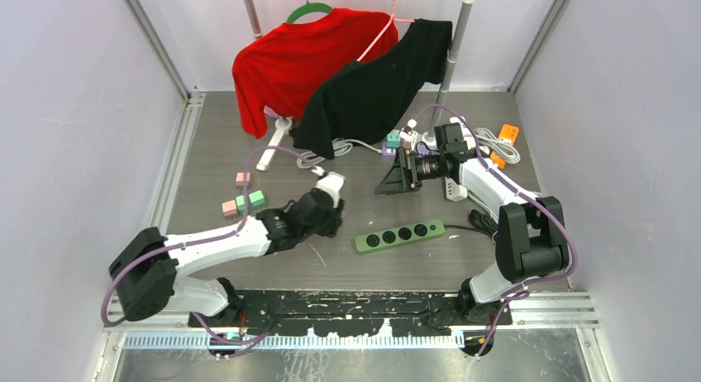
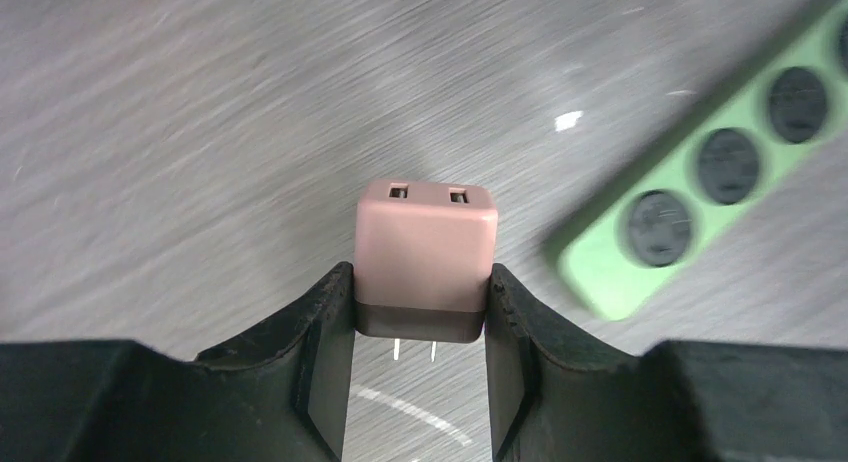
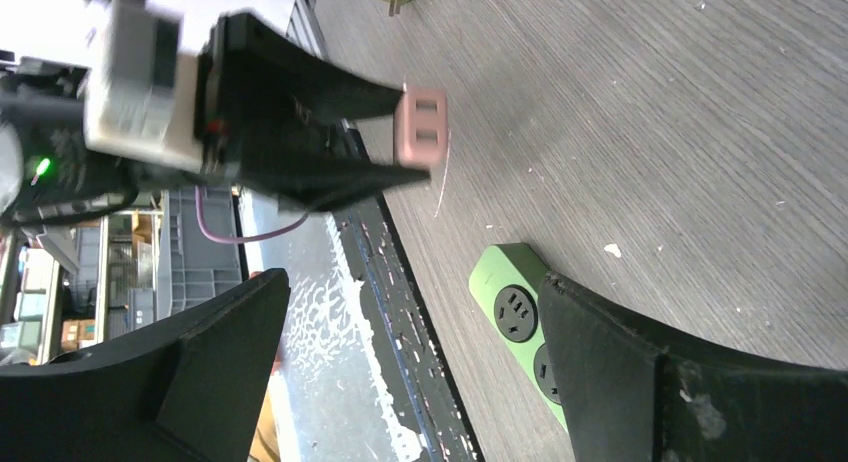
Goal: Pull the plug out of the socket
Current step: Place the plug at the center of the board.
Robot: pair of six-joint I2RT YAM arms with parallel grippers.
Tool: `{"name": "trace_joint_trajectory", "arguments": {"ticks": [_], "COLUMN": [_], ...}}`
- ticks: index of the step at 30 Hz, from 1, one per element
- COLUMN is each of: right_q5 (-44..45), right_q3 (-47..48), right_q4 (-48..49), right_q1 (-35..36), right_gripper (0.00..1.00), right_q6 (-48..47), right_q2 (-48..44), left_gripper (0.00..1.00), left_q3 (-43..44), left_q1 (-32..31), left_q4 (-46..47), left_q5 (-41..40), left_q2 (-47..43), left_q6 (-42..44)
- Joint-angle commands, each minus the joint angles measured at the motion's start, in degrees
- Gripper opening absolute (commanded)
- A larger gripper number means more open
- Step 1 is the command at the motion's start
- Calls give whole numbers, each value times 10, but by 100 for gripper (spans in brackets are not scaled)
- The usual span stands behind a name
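Observation:
My left gripper [image 2: 420, 284] is shut on a pink cube plug [image 2: 425, 252], pinched at its sides with two bare metal prongs showing below. The plug hangs above the table, apart from the green power strip [image 2: 700, 182], whose round black sockets hold nothing. In the top view the left gripper [image 1: 332, 221] is just left of the strip [image 1: 401, 236], and the plug itself is hidden there. My right gripper [image 1: 392, 180] is raised behind the strip, open and holding nothing. The right wrist view shows its wide jaws [image 3: 415, 282], the strip's end [image 3: 510, 302] and the held plug [image 3: 422, 125].
A red shirt [image 1: 298, 59] and a black shirt [image 1: 380, 84] hang on a rack at the back. Pink and green plugs [image 1: 244, 202] lie at the left. A white power strip [image 1: 277, 142], white cables and an orange plug [image 1: 507, 134] lie at the back.

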Motion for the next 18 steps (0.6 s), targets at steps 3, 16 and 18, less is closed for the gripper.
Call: {"name": "trace_joint_trajectory", "arguments": {"ticks": [3,16,18], "right_q5": [19,26,26], "right_q3": [22,19,19], "right_q4": [-7,-7,-7], "right_q1": [1,1,1], "right_gripper": [100,100,100], "right_q6": [-25,-30,-30], "right_q2": [-19,-18,-19], "left_gripper": [0,2,4], "left_q3": [-114,-132,-124], "left_q1": [136,285,290], "left_q4": [53,-113,-128], "left_q5": [43,-96,-110], "left_q2": [-123,-189,-182], "left_q6": [-118,-259,-271]}}
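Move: The left hand already holds the pink plug above bare board. The nearer green plug of the loose group it is heading for lies about 19 cm to its left, 9 cm ahead and 8 cm below. At about that height, a yellow plug lies some 22 cm left and 3 cm ahead, and a loose pink plug some 25 cm left and 8 cm ahead. From the open right hand, that green plug is roughly 31 cm left, 4 cm ahead and 14 cm below. Sweeping left by about 18 cm, the left hand carries the pink plug away from the green socket strip towards the loose green and yellow plugs. It sinks slightly early on, then runs nearly level and slows, while the wrist turns some 45 degrees counter-clockwise. The fingers keep their pinch on the plug's sides. ##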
